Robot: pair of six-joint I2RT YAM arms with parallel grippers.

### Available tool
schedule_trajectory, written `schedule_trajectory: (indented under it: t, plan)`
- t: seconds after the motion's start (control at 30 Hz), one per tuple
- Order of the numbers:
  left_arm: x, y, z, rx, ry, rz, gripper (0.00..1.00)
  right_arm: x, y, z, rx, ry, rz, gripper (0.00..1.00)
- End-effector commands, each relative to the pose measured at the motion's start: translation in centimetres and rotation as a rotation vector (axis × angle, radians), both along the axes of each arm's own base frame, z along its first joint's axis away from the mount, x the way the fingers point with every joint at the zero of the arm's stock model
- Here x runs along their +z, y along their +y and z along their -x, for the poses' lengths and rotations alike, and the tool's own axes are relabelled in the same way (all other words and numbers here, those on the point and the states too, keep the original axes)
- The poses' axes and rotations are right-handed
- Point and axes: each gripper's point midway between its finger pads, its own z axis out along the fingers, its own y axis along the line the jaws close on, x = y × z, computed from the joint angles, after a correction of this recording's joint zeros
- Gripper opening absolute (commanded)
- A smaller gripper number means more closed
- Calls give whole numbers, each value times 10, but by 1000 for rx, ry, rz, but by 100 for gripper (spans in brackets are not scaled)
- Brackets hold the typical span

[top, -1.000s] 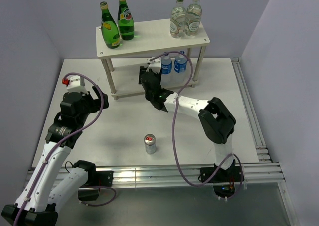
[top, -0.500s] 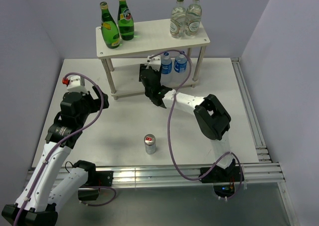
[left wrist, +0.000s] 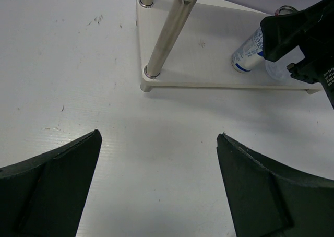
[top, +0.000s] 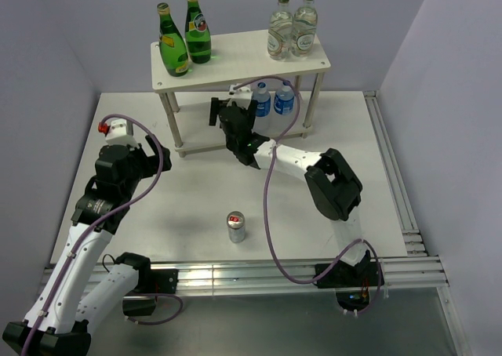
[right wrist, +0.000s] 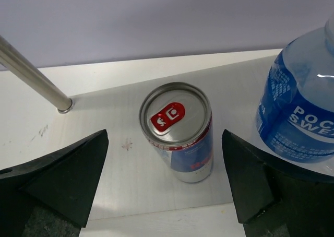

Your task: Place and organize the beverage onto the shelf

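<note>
My right gripper (right wrist: pixel 165 143) is open at the shelf's lower board (right wrist: pixel 104 185). A silver-blue can (right wrist: pixel 177 130) stands upright there between the fingers, touching neither. A blue-labelled water bottle (right wrist: pixel 300 117) stands just right of it. In the top view the right gripper (top: pixel 229 107) reaches under the white shelf (top: pixel 243 58), beside two water bottles (top: pixel 272 100). Two green bottles (top: pixel 184 38) stand on the top board at the left. A second can (top: pixel 236 227) stands on the table near the front. My left gripper (left wrist: pixel 159 138) is open over bare table.
Two clear glass bottles with green caps (top: pixel 292 28) stand on the top board's right end. A shelf leg (left wrist: pixel 167 33) rises ahead of the left gripper. Purple walls close in the table on three sides. Metal rails (top: pixel 408 215) run along the right and near edges.
The right gripper has opened and let go of the can, which now stands free on the lower board. The left arm has not moved.
</note>
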Motion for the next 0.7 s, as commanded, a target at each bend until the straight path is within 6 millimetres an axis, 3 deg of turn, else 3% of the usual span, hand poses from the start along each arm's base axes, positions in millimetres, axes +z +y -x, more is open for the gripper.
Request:
schedule_trajectory:
  t: [0.0,0.07,0.1,0.13,0.2,0.27,0.3,0.37,0.4,0.5,0.57,0.6,0.67]
  plan:
    - [11,5,-1,17,-47,-4,99,59,-3,14,-1,-91,-79,97]
    - [12,5,-1,22,-50,-3,99,59,-7,27,7,-93,-82,97]
    - [13,5,-1,22,-56,-1,99,77,-12,36,13,-114,-108,98]
    - [13,5,-1,20,-58,-2,99,71,-15,45,14,-103,-99,98]
    - [15,5,0,16,-62,-3,99,78,-22,59,7,-110,-113,98]
    - [19,4,0,6,-79,1,99,90,-32,85,16,-130,-135,98]
    - [19,3,0,5,-82,2,99,111,-42,100,12,-160,-164,98]
    - [19,1,0,-6,-81,8,99,105,-47,127,19,-149,-136,98]
    - [19,-2,-1,-13,-74,19,99,125,-64,141,-9,-171,-168,98]
    - [24,-24,2,-84,-82,68,99,116,-85,178,-7,-143,-184,98]
    - [27,-36,3,-103,-84,86,99,114,-112,205,4,-130,-241,98]
    - [22,-49,5,-113,-67,85,99,126,-131,220,3,-144,-298,98]
    - [22,-64,10,-115,-62,82,99,100,-151,234,-15,-89,-290,98]
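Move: The can left on the table lies some 23 cm to the left hand's right, 14 cm back and 13 cm below. From the right hand it is about 34 cm straight back and 7 cm lower. The just-placed can stands on the lower shelf between the right hand's open fingers, about 2 cm ahead, 1 cm right and 3 cm below; the nearer water bottle is some 9 cm right of that can and level with it. Backwards, away from the shelved can, the right hand draws its already open fingers out of the lower shelf, gathering speed over some 22 cm. It climbs and swings right by about 12 cm each on the way, its left side rolling up about 15 degrees. Once it is well clear, the open left hand starts to its right, about 4 cm, towards the can on the table. ##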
